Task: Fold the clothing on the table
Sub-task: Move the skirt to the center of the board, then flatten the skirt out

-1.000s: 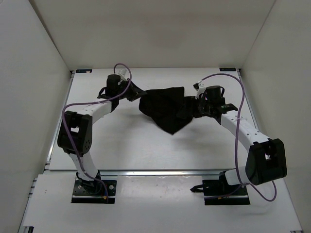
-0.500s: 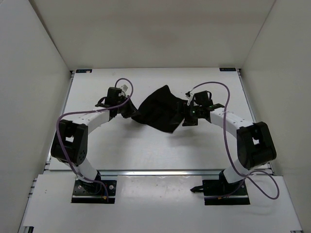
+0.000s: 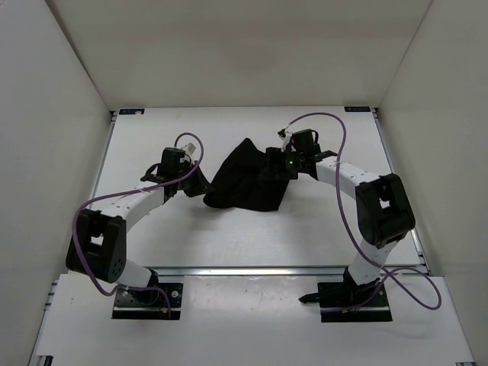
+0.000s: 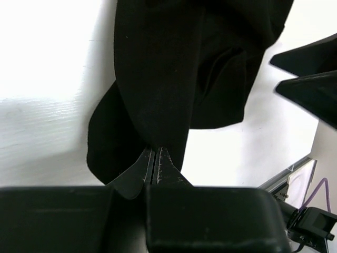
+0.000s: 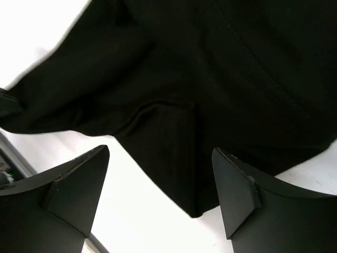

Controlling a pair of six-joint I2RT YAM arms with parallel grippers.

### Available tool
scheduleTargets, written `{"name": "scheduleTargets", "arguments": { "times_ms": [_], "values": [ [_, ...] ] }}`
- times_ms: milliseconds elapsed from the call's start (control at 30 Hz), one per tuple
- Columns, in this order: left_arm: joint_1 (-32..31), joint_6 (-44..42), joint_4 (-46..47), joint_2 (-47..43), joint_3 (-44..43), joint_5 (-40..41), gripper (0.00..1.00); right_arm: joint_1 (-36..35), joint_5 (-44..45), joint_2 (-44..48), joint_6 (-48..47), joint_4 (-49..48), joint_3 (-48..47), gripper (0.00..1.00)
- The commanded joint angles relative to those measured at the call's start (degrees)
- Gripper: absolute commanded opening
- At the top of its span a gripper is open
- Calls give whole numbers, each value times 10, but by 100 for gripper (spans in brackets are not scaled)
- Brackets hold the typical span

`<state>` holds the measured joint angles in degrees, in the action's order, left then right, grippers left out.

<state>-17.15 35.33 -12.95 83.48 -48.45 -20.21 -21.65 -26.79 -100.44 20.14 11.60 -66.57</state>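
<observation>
The clothing (image 3: 245, 181), limp and black, lies bunched on the middle of the white table (image 3: 145, 141). My left gripper (image 3: 200, 183) is at its left edge, shut on a pinch of the fabric. In the left wrist view the closed jaws (image 4: 155, 151) bite the cloth (image 4: 174, 63), which hangs away from them. My right gripper (image 3: 276, 168) is over the garment's right edge, open. The right wrist view shows its fingers (image 5: 79, 184) wide apart, with a corner of the cloth (image 5: 174, 132) lying between them, untouched by either finger.
White walls stand close on the left, right and far sides. An aluminium rail (image 3: 252, 269) runs along the table's near edge. Small black brackets (image 3: 131, 111) sit at the far corners. Purple cables (image 3: 335, 126) loop above both arms.
The left gripper has pulled the clothing nearer and slightly left, bunching it. The right gripper has swung left along the cloth's far right edge, and its jaws have narrowed a little.
</observation>
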Motion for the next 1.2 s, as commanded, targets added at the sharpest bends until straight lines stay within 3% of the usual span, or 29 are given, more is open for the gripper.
{"name": "scheduleTargets", "arguments": {
  "times_ms": [0,300,400,467,600,667,767,900,1000,1167],
  "values": [
    [6,-11,-9,-29,5,-4,0,-16,4,-23,-37,-17,-17,76],
    [8,0,-3,-35,32,-24,0,-50,18,-60,-68,-32,-26,74],
    [9,-3,-5,-38,34,-24,0,-51,29,-81,-74,-22,-47,60],
    [11,-5,-8,-39,34,-28,0,-49,31,-91,-74,-19,-57,42],
    [18,-12,-16,-38,38,-23,0,-36,38,-96,-73,-25,-80,21],
    [19,-20,-19,-36,34,-23,0,-27,45,-104,-79,-11,-104,3],
    [34,-36,-28,-26,20,-25,0,-20,48,-110,-102,32,-185,0],
    [62,-94,-79,12,-82,4,3,-2,78,-93,-136,74,-289,0],
    [84,-125,-119,70,-217,17,0,16,93,-86,-165,85,-372,1],
    [92,-127,-177,191,-569,31,0,54,144,-87,-218,82,-567,0]
  ]
}}
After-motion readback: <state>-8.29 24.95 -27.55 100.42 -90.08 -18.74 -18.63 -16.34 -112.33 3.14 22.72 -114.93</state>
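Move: Down and slightly left of the open right hand is the stretch of skirt it will pinch: about 3 cm left, 1 cm ahead and 5 cm below. The skirt's near right corner lies some 10 cm back, roughly straight behind that hand, and its far tip about 12 cm ahead and 8 cm left, both also some 5 cm lower. From the left hand, already gripping the skirt's left end, the pinch spot is about 18 cm right, 7 cm ahead and 4 cm lower. Sinking about 5 cm and easing left onto the skirt, the right hand shuts its fingers on the cloth, then sweeps up over 20 cm and forward about 15 cm, tipping its fingers up some 30 degrees. The left hand keeps its pinch, dips a little back and down, then follows forward and up, its fingers tipping up slightly. ##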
